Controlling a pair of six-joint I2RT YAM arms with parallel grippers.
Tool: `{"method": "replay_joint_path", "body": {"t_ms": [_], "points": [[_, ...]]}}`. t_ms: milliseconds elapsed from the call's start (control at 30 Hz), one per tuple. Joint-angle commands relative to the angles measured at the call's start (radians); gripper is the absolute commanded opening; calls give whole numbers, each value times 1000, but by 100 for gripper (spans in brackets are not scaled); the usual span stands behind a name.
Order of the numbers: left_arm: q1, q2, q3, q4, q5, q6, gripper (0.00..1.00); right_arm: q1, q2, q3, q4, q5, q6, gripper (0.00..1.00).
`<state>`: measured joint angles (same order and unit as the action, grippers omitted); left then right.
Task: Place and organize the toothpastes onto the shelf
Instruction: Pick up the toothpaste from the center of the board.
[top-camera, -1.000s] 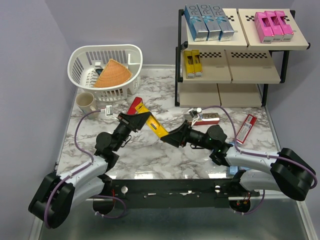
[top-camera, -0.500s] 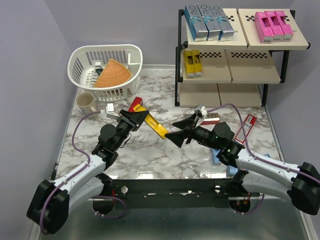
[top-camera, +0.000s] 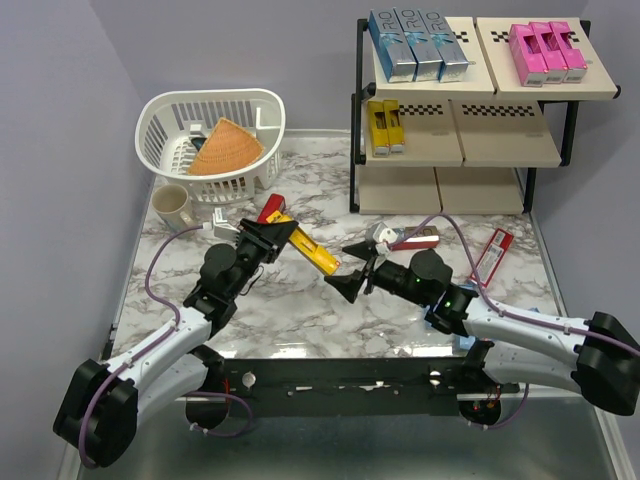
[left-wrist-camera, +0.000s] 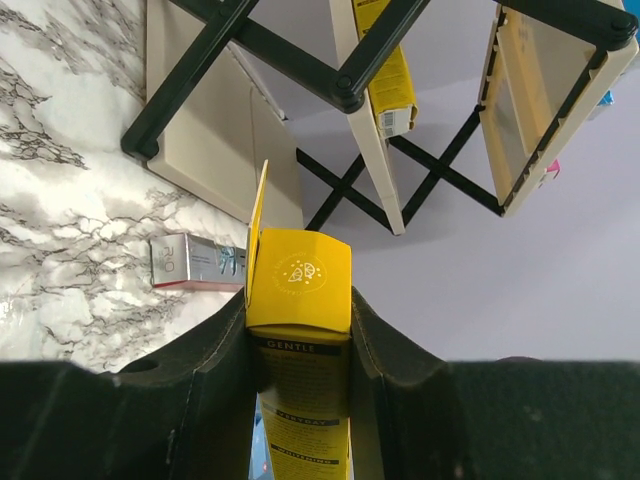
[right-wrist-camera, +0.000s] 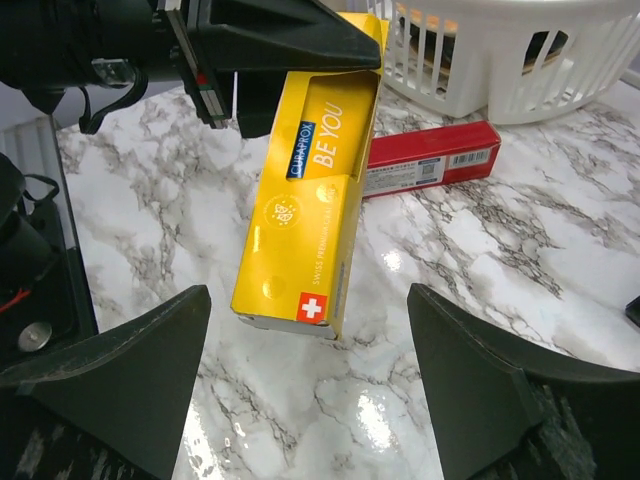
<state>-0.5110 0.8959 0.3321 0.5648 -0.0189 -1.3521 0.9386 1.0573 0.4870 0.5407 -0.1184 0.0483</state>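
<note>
My left gripper (top-camera: 276, 236) is shut on one end of a yellow toothpaste carton (top-camera: 312, 252), which sticks out above the marble toward the right; the carton (left-wrist-camera: 300, 275) sits tight between the black fingers. Just beyond its free end (right-wrist-camera: 305, 210), my right gripper (top-camera: 352, 268) stands open, touching nothing. The shelf (top-camera: 460, 150) at the back right carries three silver-blue cartons (top-camera: 415, 45), three pink ones (top-camera: 545, 50) and two yellow ones (top-camera: 385, 125). Loose on the table lie a red carton (top-camera: 495, 255), a second red one (right-wrist-camera: 430, 170) and a silver one (top-camera: 415, 238).
A white basket (top-camera: 212, 130) with an orange cone-shaped thing stands at the back left, and a beige mug (top-camera: 172, 205) in front of it. The shelf's lower tiers have bare panels. The right arm's cable loops over the silver carton.
My right gripper has opened, let go of the yellow carton's end and drawn back a little. The left gripper keeps its hold on the carton.
</note>
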Motion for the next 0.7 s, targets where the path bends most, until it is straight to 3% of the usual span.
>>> {"method": "replay_joint_path", "body": {"t_ms": [0, 367, 667], "points": [[-4, -15, 30, -2, -38, -39, 38, 46, 32, 33, 14, 88, -84, 88], [-6, -23, 22, 3, -36, -62, 38, 109, 101, 48, 91, 217, -108, 77], [-6, -28, 18, 3, -39, -64, 40, 123, 104, 59, 100, 253, -88, 59]]}}
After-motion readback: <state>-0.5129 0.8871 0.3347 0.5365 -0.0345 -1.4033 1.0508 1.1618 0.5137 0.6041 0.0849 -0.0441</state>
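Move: The yellow toothpaste hangs in the left fingers, its free end facing the right gripper. From the right hand its middle is about 8 cm left, 4 cm ahead, at roughly the same height; from the left hand, some 4 cm right and 4 cm back. On the board, about 17 cm below the right hand, lie the red toothpaste, 19 cm left and 10 cm ahead, and the red-silver toothpaste, 17 cm right and 6 cm ahead. The yellow toothpaste is still held steady by the left fingers while the open right hand eases about 1.5 cm left onto its free end, dipping some 1.5 cm and coming back up slightly. The right wrist turns about 5 degrees clockwise and its fingers close from nearly wide open to under two-thirds, one on either side of the end; whether the pads touch yet can't be seen. ##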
